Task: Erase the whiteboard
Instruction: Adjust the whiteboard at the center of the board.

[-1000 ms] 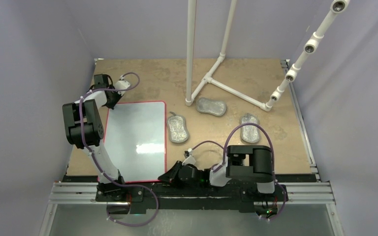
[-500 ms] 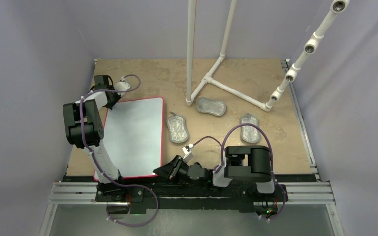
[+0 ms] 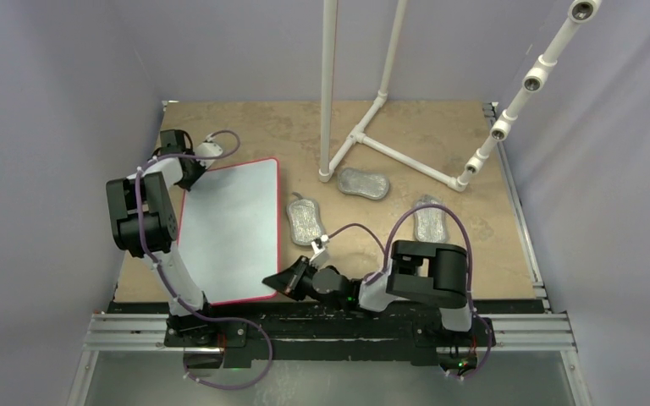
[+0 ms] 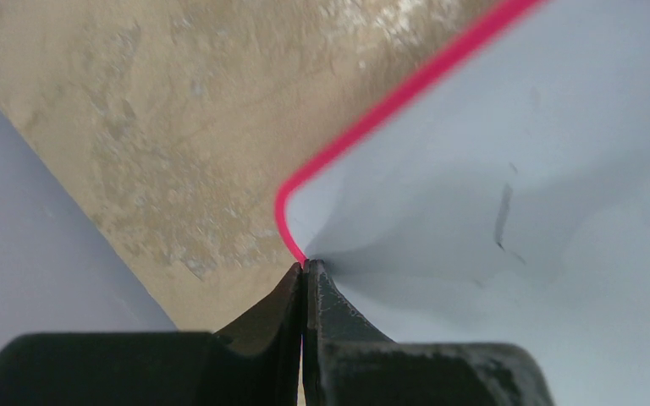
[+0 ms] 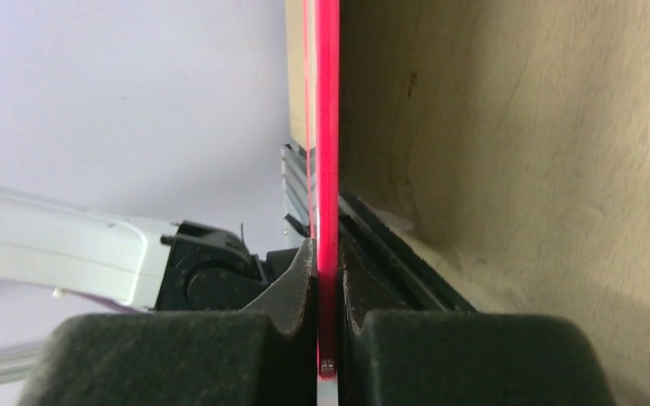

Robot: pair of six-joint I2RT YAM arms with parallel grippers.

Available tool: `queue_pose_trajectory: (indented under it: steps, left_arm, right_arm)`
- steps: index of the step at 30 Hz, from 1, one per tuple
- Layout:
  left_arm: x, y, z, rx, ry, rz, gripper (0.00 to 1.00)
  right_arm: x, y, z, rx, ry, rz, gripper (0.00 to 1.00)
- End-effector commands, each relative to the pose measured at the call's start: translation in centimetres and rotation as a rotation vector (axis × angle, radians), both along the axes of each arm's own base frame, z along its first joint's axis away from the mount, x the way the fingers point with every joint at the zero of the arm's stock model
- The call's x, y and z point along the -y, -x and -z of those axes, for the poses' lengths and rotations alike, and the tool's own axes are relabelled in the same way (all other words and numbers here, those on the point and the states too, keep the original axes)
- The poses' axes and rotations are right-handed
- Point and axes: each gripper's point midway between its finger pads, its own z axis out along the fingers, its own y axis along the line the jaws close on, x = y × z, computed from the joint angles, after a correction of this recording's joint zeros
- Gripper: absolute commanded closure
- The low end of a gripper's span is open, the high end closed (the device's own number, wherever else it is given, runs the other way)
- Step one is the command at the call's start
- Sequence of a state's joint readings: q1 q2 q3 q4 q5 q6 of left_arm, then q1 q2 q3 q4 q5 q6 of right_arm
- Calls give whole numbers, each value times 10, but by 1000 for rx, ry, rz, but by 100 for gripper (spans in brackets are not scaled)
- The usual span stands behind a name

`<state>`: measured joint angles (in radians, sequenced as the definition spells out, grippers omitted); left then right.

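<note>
The whiteboard (image 3: pixel 228 233), white with a thin red rim, is at the left of the table and carried by both arms. My left gripper (image 3: pixel 193 176) is shut on its far left corner, and the left wrist view shows that gripper (image 4: pixel 303 266) pinching the red rim where the whiteboard (image 4: pixel 491 169) curves. A faint dark streak (image 4: pixel 501 216) marks the surface there. At the near right corner my right gripper (image 3: pixel 269 282) is shut on the edge. In the right wrist view the red rim (image 5: pixel 326 127) runs edge-on between that gripper's (image 5: pixel 327 254) fingers.
Three silvery-grey oval pads lie right of the board: one (image 3: pixel 306 222) close beside it, one (image 3: pixel 363 183) by the white pipe frame (image 3: pixel 389 152), one (image 3: pixel 428 218) behind the right arm. Grey walls close in both sides of the tan table (image 3: pixel 474 254).
The right gripper has closed on the board's near right corner and moved up and left with it. The board has tilted and shifted left, and its glare is gone. The left grip is unchanged.
</note>
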<state>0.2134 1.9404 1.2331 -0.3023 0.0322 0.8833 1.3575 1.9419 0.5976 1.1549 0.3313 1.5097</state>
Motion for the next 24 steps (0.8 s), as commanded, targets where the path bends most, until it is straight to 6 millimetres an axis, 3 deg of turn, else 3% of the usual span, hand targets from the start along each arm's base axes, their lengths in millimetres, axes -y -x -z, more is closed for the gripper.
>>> queue_pose_trajectory:
  steps: [1, 5, 9, 12, 15, 18, 20, 24]
  left_arm:
    - [49, 80, 38, -336, 269, 12, 100]
    - [56, 63, -11, -293, 364, 1, 91]
    - [54, 39, -76, -172, 398, -26, 84]
    - [45, 22, -130, -38, 410, -62, 79]
    - [32, 11, -170, 74, 414, -115, 69]
    - [21, 7, -197, 137, 428, -155, 46]
    - [13, 5, -211, 163, 444, -183, 35]
    - [0, 4, -231, 185, 520, -239, 25]
  right_arm:
    - [-21, -38, -70, 128, -2, 50, 100]
    - [-22, -62, -89, 298, 305, 62, 100]
    - [-13, -89, -115, 444, 520, 58, 100]
    - [-4, -103, -125, 528, 693, 23, 100]
    - [3, -116, -143, 600, 790, -11, 100]
    - [11, -126, -167, 677, 870, -23, 100]
    - [13, -130, -193, 745, 883, -31, 100]
    - [18, -136, -227, 845, 934, -72, 100]
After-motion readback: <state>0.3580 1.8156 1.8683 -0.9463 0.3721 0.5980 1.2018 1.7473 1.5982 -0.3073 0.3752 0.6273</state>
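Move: The right hand already pinches the whiteboard's near right corner, raised off the table; the board's middle lies about 15 cm ahead and 12 cm to its left, some 3 cm lower. The nearest sponge is roughly 17 cm ahead and 9 cm to the right, 7 cm below. For the left hand, its shut fingertips at the far left corner, the whiteboard's middle is some 12 cm back and 11 cm right, slightly higher. Right hand raises the pinched whiteboard about 17 cm and forward, tilting; left opens, rising clear some 20 cm. ##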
